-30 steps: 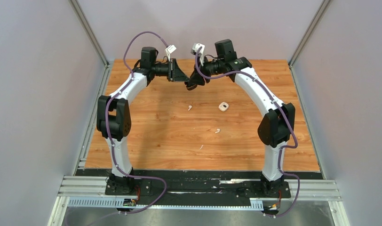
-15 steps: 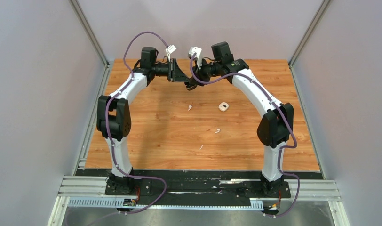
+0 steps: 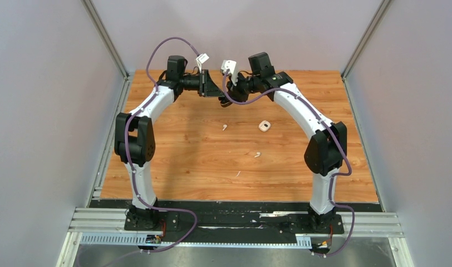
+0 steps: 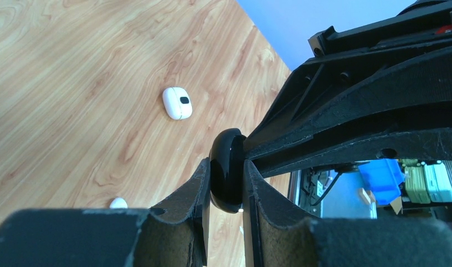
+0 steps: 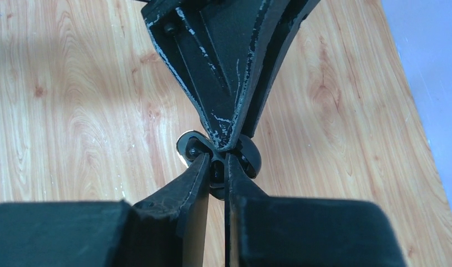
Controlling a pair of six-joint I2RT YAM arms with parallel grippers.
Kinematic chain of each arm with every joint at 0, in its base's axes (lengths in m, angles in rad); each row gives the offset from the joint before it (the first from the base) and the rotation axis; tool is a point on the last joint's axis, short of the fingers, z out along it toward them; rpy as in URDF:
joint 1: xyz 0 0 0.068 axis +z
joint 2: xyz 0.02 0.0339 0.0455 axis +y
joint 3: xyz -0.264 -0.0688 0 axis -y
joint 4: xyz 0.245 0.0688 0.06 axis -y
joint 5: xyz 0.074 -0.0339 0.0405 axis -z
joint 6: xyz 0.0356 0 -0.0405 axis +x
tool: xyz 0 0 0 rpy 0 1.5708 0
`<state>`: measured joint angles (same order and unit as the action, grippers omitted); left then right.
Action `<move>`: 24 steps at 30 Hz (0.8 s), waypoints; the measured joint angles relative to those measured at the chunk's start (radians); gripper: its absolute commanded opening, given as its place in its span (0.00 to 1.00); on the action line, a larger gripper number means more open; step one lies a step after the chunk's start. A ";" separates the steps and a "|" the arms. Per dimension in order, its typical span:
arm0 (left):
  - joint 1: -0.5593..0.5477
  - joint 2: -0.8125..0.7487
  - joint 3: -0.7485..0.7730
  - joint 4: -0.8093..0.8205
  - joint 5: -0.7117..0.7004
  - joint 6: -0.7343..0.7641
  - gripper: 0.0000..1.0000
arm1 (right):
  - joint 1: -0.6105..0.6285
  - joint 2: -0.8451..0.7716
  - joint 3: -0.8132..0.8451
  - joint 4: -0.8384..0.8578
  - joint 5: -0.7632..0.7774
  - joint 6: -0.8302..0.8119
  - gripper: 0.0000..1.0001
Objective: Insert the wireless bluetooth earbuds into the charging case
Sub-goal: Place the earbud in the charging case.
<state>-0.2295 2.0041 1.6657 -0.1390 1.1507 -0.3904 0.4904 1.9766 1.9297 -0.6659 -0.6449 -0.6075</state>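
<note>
A small black charging case [image 4: 226, 167] hangs in the air over the far part of the table, with my left gripper [image 4: 226, 178] shut on it. My right gripper [image 5: 217, 162] meets it head-on, its jaws closed to a narrow gap around a dark part of the case [image 5: 217, 171]. I cannot tell whether a bud sits between them. In the top view both grippers touch tips, left [image 3: 218, 94] and right [image 3: 226, 99]. Two white earbuds [image 3: 224, 127] [image 3: 257, 154] lie loose on the wood. One white bud [image 4: 118, 203] shows in the left wrist view.
A white charging case [image 3: 264, 126] [image 4: 177, 103] lies on the wooden table [image 3: 173, 161], right of centre. A tiny white fleck [image 3: 238, 173] lies nearer the front. Grey walls stand on both sides and behind. A black rail [image 3: 235, 219] runs along the near edge.
My right gripper has stayed at the case held by the left gripper, and its jaws have narrowed. The left arm has stayed still.
</note>
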 measured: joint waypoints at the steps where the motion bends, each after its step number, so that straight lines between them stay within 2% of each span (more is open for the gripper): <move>1: 0.000 0.000 0.000 -0.002 0.002 0.005 0.00 | 0.000 -0.005 -0.006 0.001 -0.001 -0.020 0.18; 3: 0.000 0.000 0.000 -0.009 0.008 0.019 0.00 | 0.000 -0.016 -0.024 0.003 -0.008 -0.054 0.26; 10: 0.000 0.000 0.000 -0.039 0.018 0.066 0.00 | -0.047 -0.054 -0.054 -0.008 -0.151 -0.116 0.41; 15: 0.000 0.000 0.000 -0.054 0.019 0.086 0.00 | -0.116 -0.056 -0.018 -0.011 -0.259 -0.077 0.43; 20: 0.000 0.000 0.011 -0.062 0.019 0.098 0.00 | -0.182 -0.056 0.060 0.014 -0.339 0.061 0.46; 24: 0.000 0.000 0.018 -0.060 0.027 0.107 0.00 | -0.222 -0.056 0.045 0.051 -0.399 0.131 0.51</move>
<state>-0.2295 2.0041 1.6840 -0.1993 1.1778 -0.2836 0.2687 1.9209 1.9751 -0.6144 -1.0443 -0.4767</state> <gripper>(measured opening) 0.290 0.470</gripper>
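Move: The open black charging case is pinched in the left fingers, its middle within a centimetre or two of that hand's point. From the right hand it is about 2 cm to the left and 1 cm below, level fore and aft. On the table some 20 cm below the right hand, a white earbud lies about 2 cm left and 3 cm back, and the white case about 15 cm right and 3 cm back. The right hand spreads its nearly shut fingertips off the black earbud in the charging case, easing back barely more than a centimetre, then lifts away up and to the right, some 8 cm up and 6 cm right, ending about level with its start fore and aft while its left-pointing fingers tip up by roughly 15 to 20 degrees and keep opening to about half. The left hand keeps its pinch on the case and holds it nearly still in the air, dipping and recovering by about half a centimetre. ##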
